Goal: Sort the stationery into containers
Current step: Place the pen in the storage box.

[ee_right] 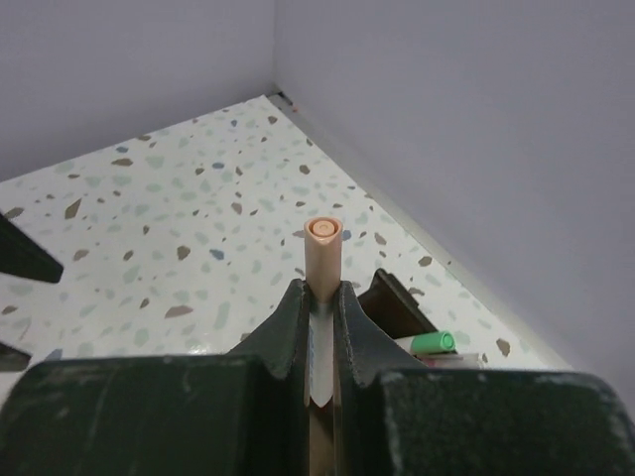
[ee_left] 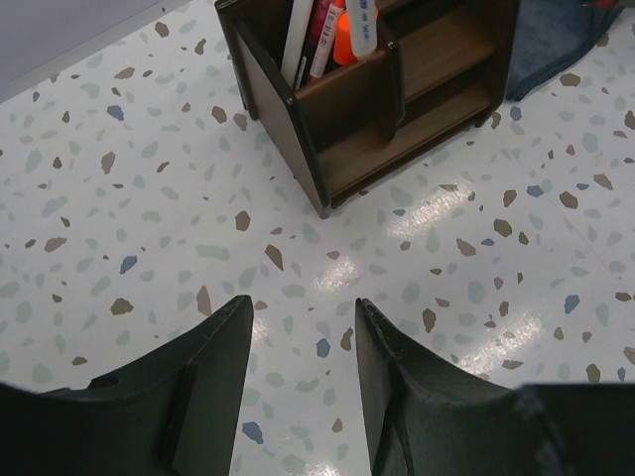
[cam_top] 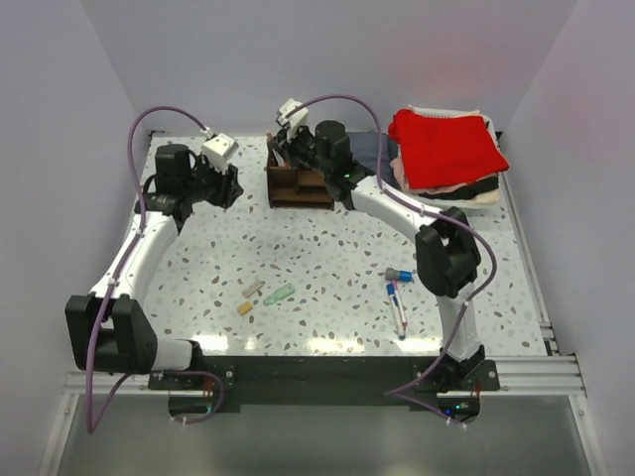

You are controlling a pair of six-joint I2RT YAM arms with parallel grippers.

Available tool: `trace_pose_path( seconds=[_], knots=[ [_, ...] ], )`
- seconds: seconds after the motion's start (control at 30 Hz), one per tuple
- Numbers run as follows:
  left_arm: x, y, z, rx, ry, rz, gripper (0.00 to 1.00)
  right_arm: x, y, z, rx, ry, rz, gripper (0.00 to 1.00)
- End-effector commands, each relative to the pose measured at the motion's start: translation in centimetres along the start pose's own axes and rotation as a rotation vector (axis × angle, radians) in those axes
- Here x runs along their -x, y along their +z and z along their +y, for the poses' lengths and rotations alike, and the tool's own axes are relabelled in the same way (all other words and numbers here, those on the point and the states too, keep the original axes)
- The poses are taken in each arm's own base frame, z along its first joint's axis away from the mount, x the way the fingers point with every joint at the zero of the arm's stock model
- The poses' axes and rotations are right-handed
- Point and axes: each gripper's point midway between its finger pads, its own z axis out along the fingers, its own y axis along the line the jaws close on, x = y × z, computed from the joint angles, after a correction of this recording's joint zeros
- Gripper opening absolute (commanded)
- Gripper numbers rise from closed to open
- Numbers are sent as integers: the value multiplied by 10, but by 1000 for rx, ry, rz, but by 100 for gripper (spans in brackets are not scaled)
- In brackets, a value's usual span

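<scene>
The dark brown wooden organizer [cam_top: 298, 185] stands at the back middle of the table, with several pens [ee_left: 327, 30] upright in one compartment [ee_left: 342, 94]. My right gripper [ee_right: 317, 293] hovers over its back left corner, shut on a pale pen with a peach cap [ee_right: 323, 243]. A green-capped pen [ee_right: 433, 342] lies in the organizer [ee_right: 392, 296] just below it. My left gripper [ee_left: 303, 307] is open and holds nothing, low over the table left of the organizer. Two tan blocks [cam_top: 250, 298], a pale green piece [cam_top: 279, 295] and two pens [cam_top: 398, 297] lie on the near part of the table.
A pile of folded clothes [cam_top: 446, 149], red on top, sits at the back right, and a blue cloth [ee_left: 556, 40] lies right beside the organizer. White walls close off the back and both sides of the table [cam_top: 327, 253].
</scene>
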Motion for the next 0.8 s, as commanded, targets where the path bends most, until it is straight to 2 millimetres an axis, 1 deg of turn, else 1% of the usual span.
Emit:
trace_pose_path(
  seconds=[0.0, 0.1, 0.13, 0.2, 0.27, 0.3, 0.33, 0.57, 0.63, 0.77],
  knots=[
    [12, 5, 8, -7, 16, -10, 50, 68, 18, -29, -56, -50, -280, 0],
    [8, 9, 10, -11, 13, 15, 50, 66, 25, -37, -74, -50, -308, 0],
    [8, 11, 10, -14, 14, 20, 50, 58, 29, -39, -76, -48, -304, 0],
    [7, 13, 11, -20, 14, 33, 50, 54, 32, -45, -91, -43, -311, 0],
    [8, 16, 13, -19, 19, 36, 50, 44, 37, -46, -92, -27, -298, 0],
    [8, 17, 13, -21, 18, 38, 50, 44, 38, -49, -95, -17, -299, 0],
    [7, 19, 15, -20, 17, 43, 50, 39, 40, -50, -98, -9, -292, 0],
    [11, 27, 20, -22, 31, 43, 50, 8, 46, -43, -72, 20, -222, 0],
    [14, 27, 21, -19, 33, 39, 50, -6, 47, -42, -71, 26, -197, 0],
    [14, 26, 22, -16, 38, 39, 50, -21, 47, -40, -67, 44, -167, 0]
  ],
)
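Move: The right hand already holds the pen roughly upright. The storage box's pen compartment lies about 5 cm ahead of it, neither left nor right, some 14 cm below. In there the orange-capped marker is 3 cm ahead and 3 cm right, the green-capped pen 6 cm ahead and 1 cm right; the folded cloth is 10 cm ahead, 16 cm right. From the left hand the compartment is about 15 cm ahead, 12 cm right and 7 cm lower. Carry the pen forward about 6 cm with the right gripper, past the orange-capped marker towards the back left of the compartment, easing off, then sinking some 2 cm at the end. Keep the grip shut and tip the fingertips up slightly. Meanwhile bring the empty, half-open left gripper a few centimetres forward and down, nosing down slightly. ##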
